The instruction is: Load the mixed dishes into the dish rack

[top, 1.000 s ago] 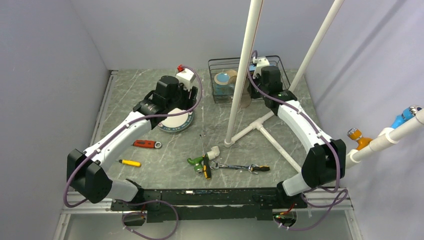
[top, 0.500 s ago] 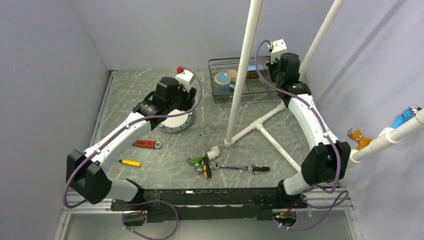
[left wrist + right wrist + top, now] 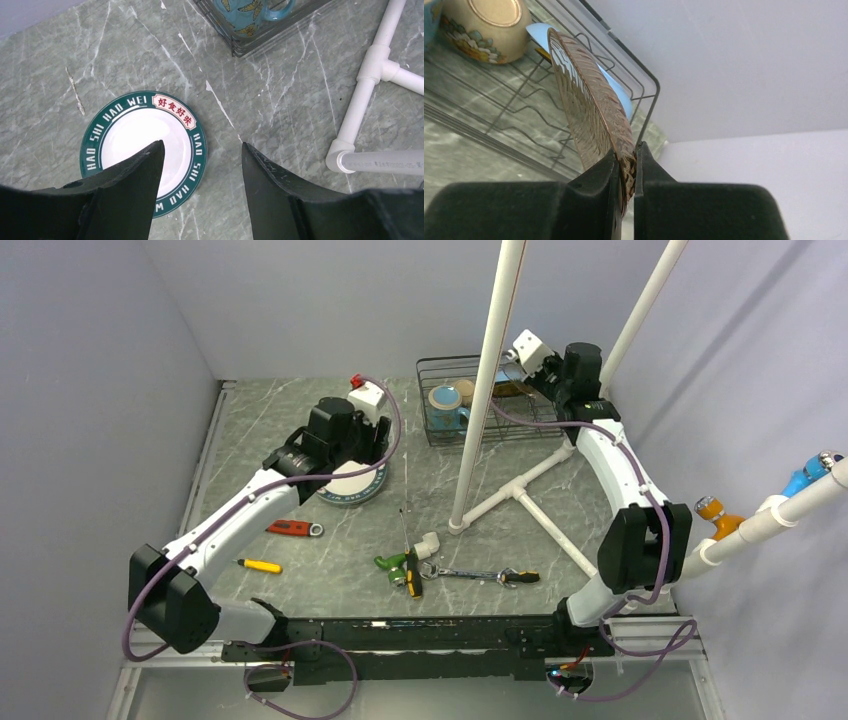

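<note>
A white plate with a dark green lettered rim lies flat on the table, left of the rack. My left gripper hangs open above its right edge, one finger over the plate and one over bare table. The black wire dish rack stands at the back with a teal mug inside. My right gripper is shut on the rim of a see-through brownish glass plate with a ribbed rim, held on edge over the rack's wire slots. A light-blue plate stands behind it, and a whitish bowl sits farther in.
An upright white pipe rises in front of the rack, and its T-shaped foot lies on the table. A red-handled tool, a yellow screwdriver, green and yellow handles and a wrench lie near the front.
My right arm has swung from the rack's front to its back right side, carrying the see-through brownish glass plate over the rack. The left arm has barely shifted above the green-rimmed plate.
</note>
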Motion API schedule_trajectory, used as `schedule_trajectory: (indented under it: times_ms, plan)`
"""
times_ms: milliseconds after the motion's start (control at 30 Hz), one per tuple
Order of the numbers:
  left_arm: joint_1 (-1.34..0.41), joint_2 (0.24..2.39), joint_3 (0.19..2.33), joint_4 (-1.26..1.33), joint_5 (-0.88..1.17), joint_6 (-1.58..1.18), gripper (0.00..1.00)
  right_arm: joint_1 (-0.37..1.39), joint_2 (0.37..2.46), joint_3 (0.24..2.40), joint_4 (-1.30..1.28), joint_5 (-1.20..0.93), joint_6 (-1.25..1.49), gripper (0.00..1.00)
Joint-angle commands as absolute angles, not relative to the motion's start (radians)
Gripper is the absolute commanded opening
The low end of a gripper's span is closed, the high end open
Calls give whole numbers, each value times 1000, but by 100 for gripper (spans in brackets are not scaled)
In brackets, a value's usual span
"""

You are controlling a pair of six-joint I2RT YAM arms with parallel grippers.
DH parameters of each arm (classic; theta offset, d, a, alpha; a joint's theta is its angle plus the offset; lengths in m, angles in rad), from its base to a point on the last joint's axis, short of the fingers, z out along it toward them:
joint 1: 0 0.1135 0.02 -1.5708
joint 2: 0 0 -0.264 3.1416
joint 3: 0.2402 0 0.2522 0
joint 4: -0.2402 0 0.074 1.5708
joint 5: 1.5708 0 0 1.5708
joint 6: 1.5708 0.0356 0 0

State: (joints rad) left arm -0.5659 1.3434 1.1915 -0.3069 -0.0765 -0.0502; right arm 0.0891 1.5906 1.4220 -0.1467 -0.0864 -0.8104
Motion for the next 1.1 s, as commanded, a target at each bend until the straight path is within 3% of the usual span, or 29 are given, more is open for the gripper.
schedule_trajectory:
  times_ms: [0,367,1067]
  plan:
    - [-564,1283,1173,-247,-67,-74,63,72,1604,1420,-76,-223,-1062,0]
    - [-564,1291,1162,-233,-81,-65,62,69,1692,1414,-78,-285,-1345,0]
    - [-553,1350,1183,-251,-53,-63,63,76,1823,1474,73,-152,-1507,0]
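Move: Down to the left of the right hand, which already holds the clear brown plate, lies its slot in the dish rack: about 7 cm ahead, 6 cm left and 17 cm below. The amber plate stands just beyond it, 9 cm ahead and 8 cm left of the hand; the blue plate is 12 cm ahead and 6 cm left, the upturned bowl 6 cm ahead and some 20 cm left. From the left hand the slot is about 22 cm ahead and 30 cm right. Lowering the clear brown plate into the right end of the rack, the right hand sinks about 7 cm while reaching some 5 cm forward, the descent starting after a brief level start and levelling off at the end. The wrist rolls its left side down some 30 degrees and swings counter-clockwise, lining the plate up alongside the blue plate; the fingers keep their pinch on the rim. ##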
